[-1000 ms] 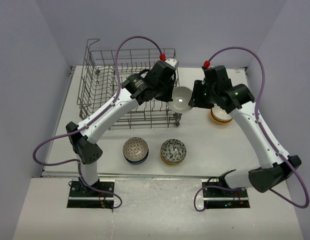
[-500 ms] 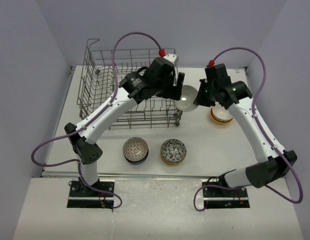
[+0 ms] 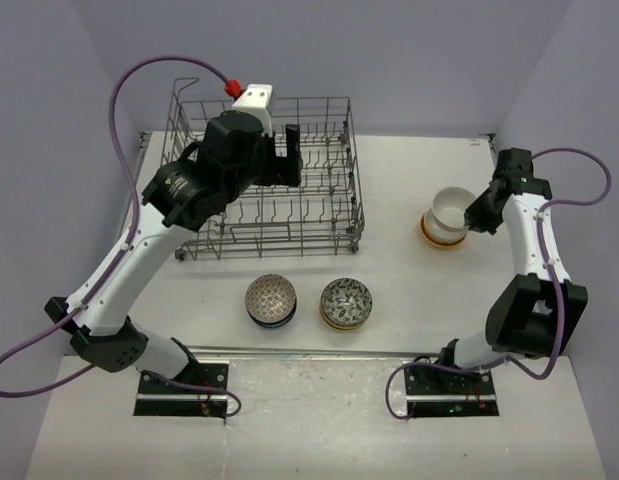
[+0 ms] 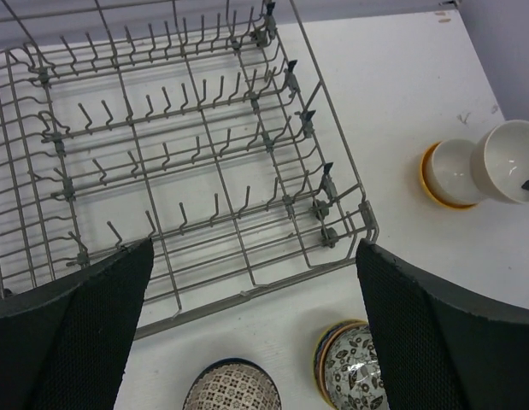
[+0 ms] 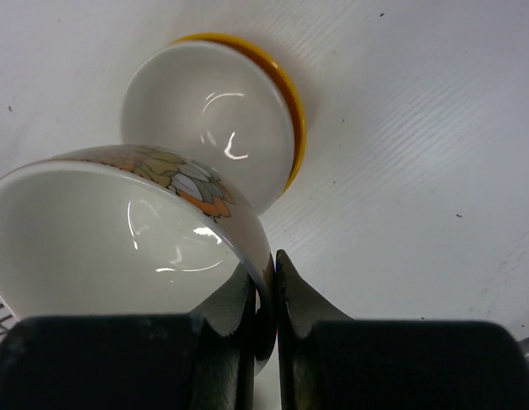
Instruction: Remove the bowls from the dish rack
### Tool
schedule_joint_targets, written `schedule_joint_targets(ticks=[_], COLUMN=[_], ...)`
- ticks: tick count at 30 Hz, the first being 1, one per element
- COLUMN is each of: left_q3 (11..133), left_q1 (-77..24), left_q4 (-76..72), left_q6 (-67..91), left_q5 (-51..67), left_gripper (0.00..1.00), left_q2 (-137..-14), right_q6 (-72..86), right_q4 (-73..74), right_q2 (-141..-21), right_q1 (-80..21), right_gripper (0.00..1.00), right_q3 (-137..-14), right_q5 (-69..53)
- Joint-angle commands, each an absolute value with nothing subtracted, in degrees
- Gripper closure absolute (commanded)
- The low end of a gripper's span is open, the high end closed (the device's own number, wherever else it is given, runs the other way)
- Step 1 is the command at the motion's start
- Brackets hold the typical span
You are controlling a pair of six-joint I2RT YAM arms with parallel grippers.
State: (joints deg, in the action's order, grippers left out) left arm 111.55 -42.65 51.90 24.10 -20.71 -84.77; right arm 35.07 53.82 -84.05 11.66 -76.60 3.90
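Note:
The dish rack (image 3: 269, 215) is a grey wire basket at the back left, and its tines (image 4: 204, 171) hold no bowl that I can see. High over it hangs my left gripper (image 3: 285, 158), open (image 4: 254, 248) with nothing between its fingers. My right gripper (image 3: 476, 215) is shut (image 5: 268, 265) on the rim of a white bowl (image 5: 102, 239) with an orange and green leaf pattern. That bowl (image 3: 452, 206) hangs tilted just above a stack at the right, a white bowl (image 5: 213, 120) nested in an orange-yellow one (image 3: 439, 239).
Two more stacks of bowls stand in front of the rack: a brown-patterned one (image 3: 270, 297) and a dark floral one (image 3: 346, 301). Both show low in the left wrist view, the brown-patterned stack (image 4: 234, 389) and the floral stack (image 4: 354, 371). Purple walls close in the table.
My left gripper opened and let go of the bowl, then drew back up and left over the rack. My right gripper shut on the bowl's rim and carried it right, over the stack.

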Motion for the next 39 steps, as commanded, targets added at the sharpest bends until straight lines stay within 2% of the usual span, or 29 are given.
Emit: schedule_joint_targets(ticks=[1,8,16,20,25,29,31,32,39], left_q3=[107.0,103.9,102.2,101.5,101.2,100.7,100.4,100.1,99.3], left_q1=[-41.0,-39.9,-38.3,-37.9,-37.6,-37.4,-37.4,-37.4,-37.3], left_q4=[48.9,50.0,50.4,49.5,48.9,49.0,48.8,48.7,48.3], left_q6=[22.1,20.5,19.3,18.6,18.5,18.8,19.0,19.1,19.5], left_q5=[-19.5,-16.5,-14.5,-12.4,-12.0,-11.6,-11.6,-11.5,-10.8], left_gripper=[0.00,0.00,0.00,0.00,0.00,0.00,0.00,0.00,0.00], left_q2=[-83.3,-81.9,-80.9,-80.6,-80.4,-80.4,-80.2,-80.2,-79.9], right_q6=[37.4,38.7,40.3,41.0,41.9,41.9,42.3,42.4,41.3], right_q4=[44.7,42.1,39.8,38.9,38.1,38.4,38.4,38.3,38.4], right_q2=[-86.0,-93.8,-93.6,-93.0,-90.7,-89.6,-88.2,-87.8,-84.6], right_q1=[12.8,12.8,12.7,12.8,12.8,13.0,13.3,13.3,15.1], right_gripper=[1.00,1.00,1.00,0.90,0.84,0.64,0.61,0.56,0.54], right_q3=[-78.2,-79.0,-74.8,-72.6,-70.5,-70.2,-70.0,-69.4,-66.0], right_q5=[4.7,4.7,4.1,3.7,3.3,3.4,3.1,3.2,3.7])
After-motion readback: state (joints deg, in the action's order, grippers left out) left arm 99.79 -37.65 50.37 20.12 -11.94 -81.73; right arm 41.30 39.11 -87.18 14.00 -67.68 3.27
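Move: The right gripper still pinches the rim of the white bowl; the bowl stack it belongs on (orange bowl at the bottom) has its middle about 6 cm ahead, 3 cm to the left and 12 cm below. The rack's near right corner is some 27 cm left, 1 cm ahead and 13 cm below, the floral bowl stack roughly 32 cm left, 13 cm back and 12 cm below. From the left gripper the bowl stack lies about 47 cm right, 7 cm ahead and 35 cm down. Lower the right gripper about 8 cm, pushing forward some 4 cm early on, to set the pinched white bowl into the stack; near the bottom open the fingers about halfway to free its rim, then rise some 3 cm. Meanwhile sink the empty, open left gripper about 6 cm by the rack, tipping it slightly down. ##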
